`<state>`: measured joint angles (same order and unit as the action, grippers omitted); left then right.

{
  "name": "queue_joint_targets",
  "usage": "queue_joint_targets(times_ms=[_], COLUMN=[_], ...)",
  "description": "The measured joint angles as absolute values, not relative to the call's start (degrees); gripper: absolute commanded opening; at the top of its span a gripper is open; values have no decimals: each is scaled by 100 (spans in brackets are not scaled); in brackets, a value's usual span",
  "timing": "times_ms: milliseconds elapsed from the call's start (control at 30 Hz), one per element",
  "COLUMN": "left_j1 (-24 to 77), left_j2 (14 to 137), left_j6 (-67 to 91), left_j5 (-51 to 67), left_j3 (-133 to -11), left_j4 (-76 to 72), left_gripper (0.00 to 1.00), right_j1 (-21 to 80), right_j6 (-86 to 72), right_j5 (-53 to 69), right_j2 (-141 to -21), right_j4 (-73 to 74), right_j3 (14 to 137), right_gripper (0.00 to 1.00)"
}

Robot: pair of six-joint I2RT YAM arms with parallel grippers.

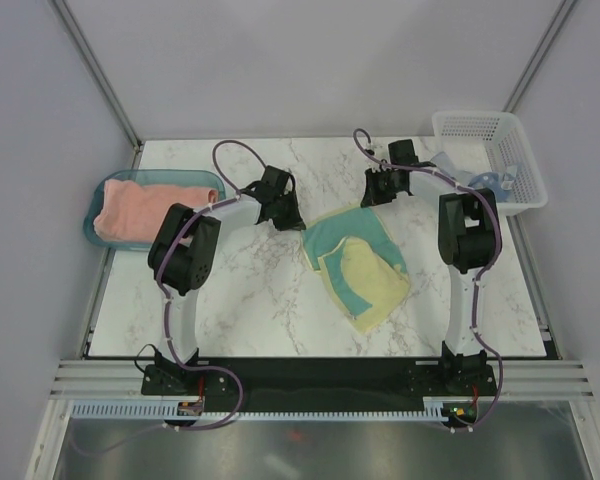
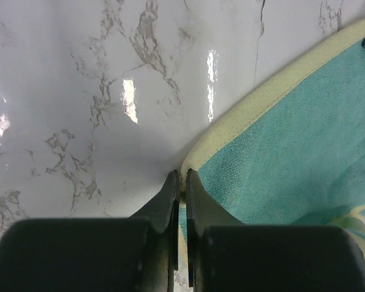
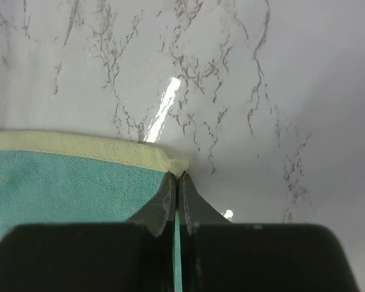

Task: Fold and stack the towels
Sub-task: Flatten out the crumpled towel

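Note:
A pale yellow towel with teal patches (image 1: 358, 262) lies crumpled on the marble table, mid-right. My left gripper (image 1: 292, 222) is at its far left corner, shut on that corner; in the left wrist view the yellow hem (image 2: 231, 128) runs into the pinched jaws of the left gripper (image 2: 180, 179). My right gripper (image 1: 368, 200) is shut on the far right corner, and the right wrist view shows the towel's yellow edge (image 3: 79, 146) ending between the tips of the right gripper (image 3: 177, 177). A folded salmon-pink towel (image 1: 140, 210) lies in the teal tray (image 1: 95, 190). A light blue towel (image 1: 488, 178) sits in the basket.
The white mesh basket (image 1: 525, 165) stands at the table's far right corner. The translucent teal tray sits at the left edge. Grey walls close in the table on three sides. Both arm bases are bolted at the near edge.

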<state>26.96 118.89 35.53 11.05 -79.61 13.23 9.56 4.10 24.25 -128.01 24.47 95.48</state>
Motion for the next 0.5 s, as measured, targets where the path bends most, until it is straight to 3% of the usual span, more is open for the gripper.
queue_joint_targets(times_ms=[233,500], left_j1=[2698,2703], left_j2=[11629,9909], left_j6=[3035,2735], left_j5=[1271,1476], left_j3=[-7990,-7883], left_j4=[1540,1610], left_gripper=[2,2], right_j1=[972,1094], right_j6=[-471,-1234], right_j5=[2250,2189], right_j2=[-11629,-9459], right_j4=[2049,1734], right_j3=[8324,7651], right_gripper=[0,0])
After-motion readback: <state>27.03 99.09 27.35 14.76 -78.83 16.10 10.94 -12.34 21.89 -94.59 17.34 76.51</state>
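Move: Both hands already pinch the far edge of the crumpled green-and-yellow towel at table height. Its middle lies about 13 cm right and 9 cm back of the left hand, and some 2 cm left and 15 cm back of the right. The towel's near tip is roughly 31 cm straight back from the right hand; the white basket stands about 32 cm to that hand's right and 12 cm ahead. The teal bin is some 36 cm left and 6 cm ahead of the left hand. Both grippers keep their pinch on the towel's two far corners and carry that edge up off the table, slowly at first, then quickly: the left about 15 cm, nearly straight up, the right some 17 cm up while drawing back about 6 cm. Fingers stay shut as both hands tilt up towards level and turn slightly clockwise. ##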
